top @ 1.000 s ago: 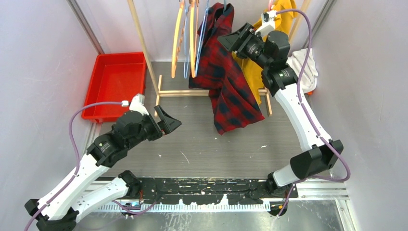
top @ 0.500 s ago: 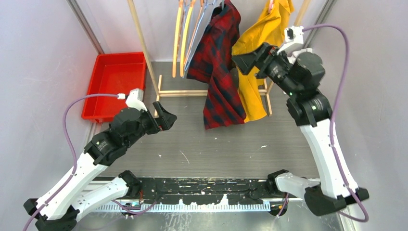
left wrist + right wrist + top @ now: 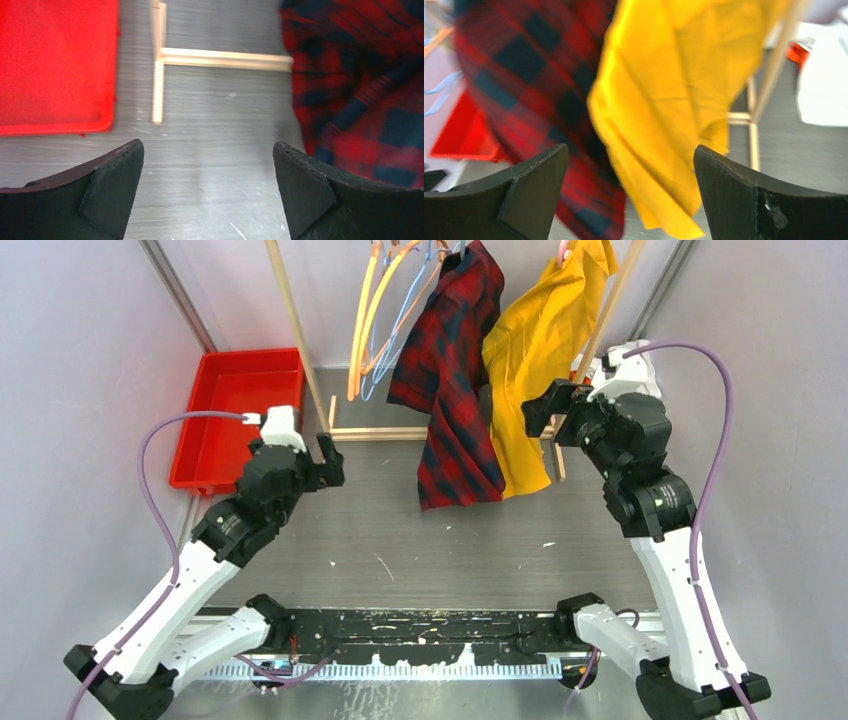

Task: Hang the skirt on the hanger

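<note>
The red and dark plaid skirt (image 3: 450,390) hangs from the top of the rack, its hem just above the table. It also fills the right of the left wrist view (image 3: 360,90) and the left of the right wrist view (image 3: 534,85). Its hanger is mostly out of view at the top edge. My right gripper (image 3: 545,410) is open and empty, to the right of the garments and apart from them (image 3: 631,152). Over the table by the rack's foot, my left gripper (image 3: 330,455) is also open and holds nothing (image 3: 207,150).
A yellow garment (image 3: 535,360) hangs right of the skirt. Empty orange and blue hangers (image 3: 375,320) hang to its left. A red tray (image 3: 240,415) lies at the back left beside the wooden rack base (image 3: 380,433). A white cloth (image 3: 824,85) lies to the right of the rack.
My right gripper opened, let go of the plaid skirt and drew back right and down. The skirt and empty hangers swung. My left gripper shifted slightly left and back.
</note>
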`<state>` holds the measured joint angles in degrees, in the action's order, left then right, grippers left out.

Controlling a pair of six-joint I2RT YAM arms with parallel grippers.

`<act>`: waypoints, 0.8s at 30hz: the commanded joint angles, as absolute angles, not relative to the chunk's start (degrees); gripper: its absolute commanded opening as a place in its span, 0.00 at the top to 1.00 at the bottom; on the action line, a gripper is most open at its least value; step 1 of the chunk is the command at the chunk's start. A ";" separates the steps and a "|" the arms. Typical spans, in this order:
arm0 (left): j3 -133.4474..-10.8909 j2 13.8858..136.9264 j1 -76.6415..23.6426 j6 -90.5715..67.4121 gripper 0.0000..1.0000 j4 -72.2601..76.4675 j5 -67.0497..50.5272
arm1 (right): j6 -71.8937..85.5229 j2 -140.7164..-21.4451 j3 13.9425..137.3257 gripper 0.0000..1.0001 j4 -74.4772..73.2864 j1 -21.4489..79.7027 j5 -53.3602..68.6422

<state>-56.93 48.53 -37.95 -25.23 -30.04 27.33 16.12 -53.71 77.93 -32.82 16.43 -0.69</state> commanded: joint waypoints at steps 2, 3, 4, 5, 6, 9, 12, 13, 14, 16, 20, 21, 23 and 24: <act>-54.24 48.52 -24.02 -21.11 0.01 -22.69 21.00 | 17.95 -52.34 73.41 0.00 -29.69 7.24 -2.72; -53.55 48.87 -21.41 -21.02 0.01 -22.35 19.40 | 18.66 -52.04 72.15 0.00 -28.57 5.55 -2.80; -52.97 49.24 -17.75 -21.07 0.01 -22.44 17.59 | 19.24 -51.60 70.48 0.00 -27.42 4.15 -3.47; -52.07 49.44 -15.42 -21.11 0.01 -21.84 15.87 | 19.90 -51.19 69.01 0.00 -26.29 2.66 -3.98; -50.38 49.25 -13.28 -20.95 0.01 -20.31 14.69 | 20.57 -50.74 67.18 0.00 -25.05 1.35 -4.41; -44.08 48.49 -7.93 -20.15 0.01 -13.96 12.58 | 22.81 -48.33 59.17 0.00 -20.48 -1.27 -8.04; -36.40 47.88 -4.88 -17.80 0.01 -6.63 12.28 | 22.64 -45.48 50.47 0.00 -15.28 -1.59 -14.71; -34.17 47.82 -4.24 -16.76 0.01 -4.03 12.60 | 22.22 -44.59 47.70 0.00 -13.06 -1.60 -15.95; -31.80 47.95 -3.88 -15.53 0.01 -1.12 12.74 | 21.52 -43.55 44.26 0.00 -10.17 -1.58 -16.34; -28.07 48.63 -3.50 -14.64 0.01 3.81 13.97 | 20.98 -41.77 38.04 0.00 -5.15 -1.58 -17.55; -21.27 52.12 -3.35 -9.71 0.01 16.46 12.50 | 21.21 -41.31 28.24 0.00 3.83 -1.58 -21.40; -19.87 53.93 -3.30 -9.05 0.01 19.09 13.23 | 21.11 -41.64 26.10 0.00 6.10 -1.60 -21.88; -18.69 56.61 -2.90 -9.09 0.01 22.10 13.01 | 20.05 -42.74 21.56 0.00 11.91 -1.58 -22.62; -18.19 58.41 -2.71 -9.00 0.01 24.17 12.54 | 19.78 -43.51 19.43 0.00 15.08 -1.60 -23.79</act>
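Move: The plaid skirt already hangs on the rack, its middle some 7 cm ahead of the right hand, 20 cm to its left and 10 cm below; the yellow garment is nearly straight ahead, about 8 cm out, 5 cm left and 8 cm below. From the left hand the skirt lies roughly 9 cm ahead, 24 cm right and near its height, while the red bin is some 20 cm ahead, 19 cm left and 25 cm below. Both empty hands draw away from the hung skirt, wide open and touching nothing: the right one sinks about 25 cm while swinging some 14 cm right, away from the yellow garment, and turns about 35 degrees clockwise with its fingers tipping a little down. The left goes left first and then mostly down towards the near right corner of the red bin, roughly 14 cm across and 19 cm lower, turning slightly counter-clockwise. ##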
